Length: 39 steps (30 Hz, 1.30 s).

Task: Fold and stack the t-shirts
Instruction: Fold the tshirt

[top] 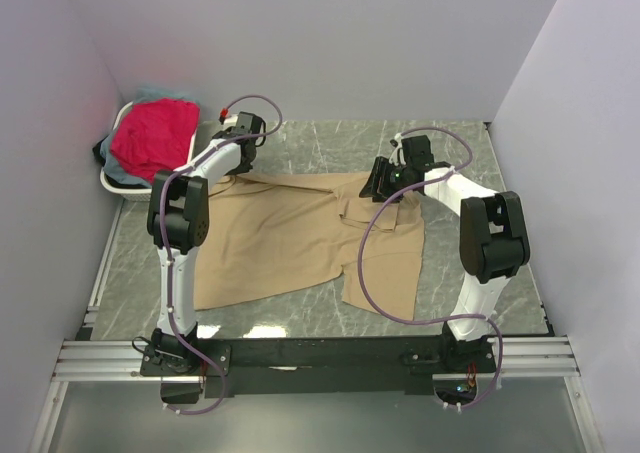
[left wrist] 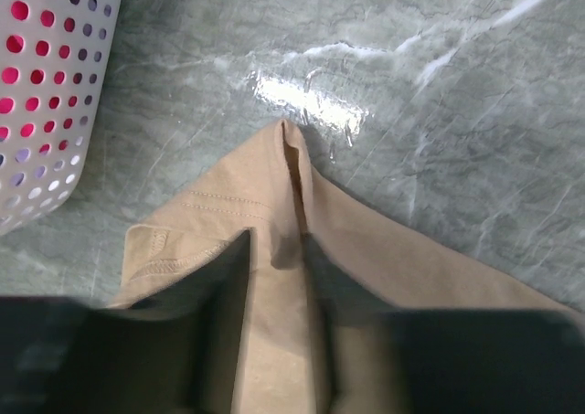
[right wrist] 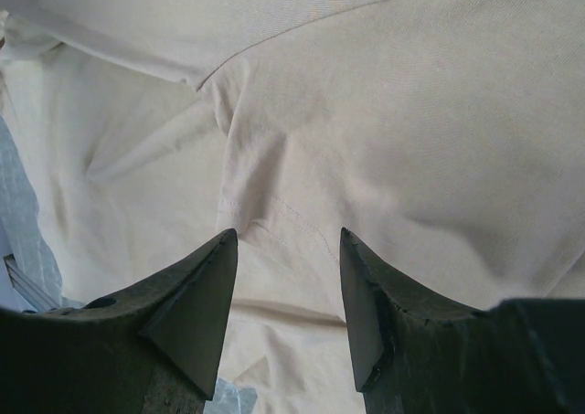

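A tan t-shirt (top: 290, 233) lies spread on the marble table, with a folded flap on its right side. My left gripper (top: 234, 173) is at the shirt's far left corner. In the left wrist view its fingers (left wrist: 219, 313) stand apart on either side of a pinched ridge of tan cloth (left wrist: 384, 240), and the left gripper (left wrist: 277, 249) is mostly shut. My right gripper (top: 378, 188) hovers over the shirt's far right part. It is open (right wrist: 288, 240), with tan cloth (right wrist: 411, 112) below and nothing between its fingers. A red-pink t-shirt (top: 155, 133) sits in the basket on top of a pale blue-grey one (top: 108, 153).
The white perforated basket (top: 115, 185) stands at the far left corner, close to the left gripper; its wall (left wrist: 55, 112) shows at the left of the left wrist view. Grey walls enclose the table on three sides.
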Each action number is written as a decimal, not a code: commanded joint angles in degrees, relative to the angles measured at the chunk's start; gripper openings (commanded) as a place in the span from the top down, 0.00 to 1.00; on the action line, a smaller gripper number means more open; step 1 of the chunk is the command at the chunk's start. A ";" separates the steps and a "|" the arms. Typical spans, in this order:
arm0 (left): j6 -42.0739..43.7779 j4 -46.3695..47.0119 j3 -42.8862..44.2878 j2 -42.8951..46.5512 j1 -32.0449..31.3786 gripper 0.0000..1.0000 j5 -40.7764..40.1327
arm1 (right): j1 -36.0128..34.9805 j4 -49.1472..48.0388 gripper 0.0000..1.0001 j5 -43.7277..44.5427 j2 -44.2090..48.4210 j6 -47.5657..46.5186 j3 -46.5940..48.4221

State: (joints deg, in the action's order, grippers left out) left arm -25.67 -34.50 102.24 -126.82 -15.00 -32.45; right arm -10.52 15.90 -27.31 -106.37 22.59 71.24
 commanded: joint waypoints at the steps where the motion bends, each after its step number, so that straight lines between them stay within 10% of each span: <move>1: 0.44 1.45 -0.19 1.58 0.33 0.75 0.28 | -0.29 0.09 0.44 -0.46 -1.56 -1.06 2.32; 7: 0.10 1.45 -0.28 0.70 0.41 0.85 0.72 | -0.29 0.45 0.44 -0.02 -1.74 -1.23 2.41; 14: -0.08 2.68 -2.48 1.40 0.41 0.61 0.54 | -0.29 0.80 0.44 -0.02 -1.74 -1.41 2.67; 26: -0.43 2.16 -1.60 1.05 0.68 0.99 0.98 | -0.29 0.54 0.44 -0.11 -1.83 -1.32 2.41; 39: -0.17 -6.10 -7.22 15.20 0.68 0.99 -6.39 | -0.37 0.44 0.44 -2.49 -0.07 -0.88 1.53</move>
State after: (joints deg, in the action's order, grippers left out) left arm -25.96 -37.56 96.99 -120.01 -14.55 -33.34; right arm -10.52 16.34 -28.56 -108.14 22.00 71.31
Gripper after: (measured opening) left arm 0.023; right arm 0.558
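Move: Just under the left hand's half-open fingers, about 1 cm back and 2 cm below, lies the raised fold of the tan t-shirt's far edge. The shirt's pointed corner is some 4 cm ahead and 3 cm left of that hand, 3 cm lower; the laundry basket's middle is roughly 22 cm left and 5 cm ahead. From the right hand, poised open over the shirt, the fold lies about 37 cm left, 7 cm ahead and 3 cm below. Dipping about 1.5 cm and slightly back onto the shirt's far edge, the left hand works its fingers a little, shuts them on the fold, then lifts some 4 cm while drawing back and slightly left. The right hand sinks about 1.5 cm towards the cloth, stays there with its fingers open and pinches nothing. ##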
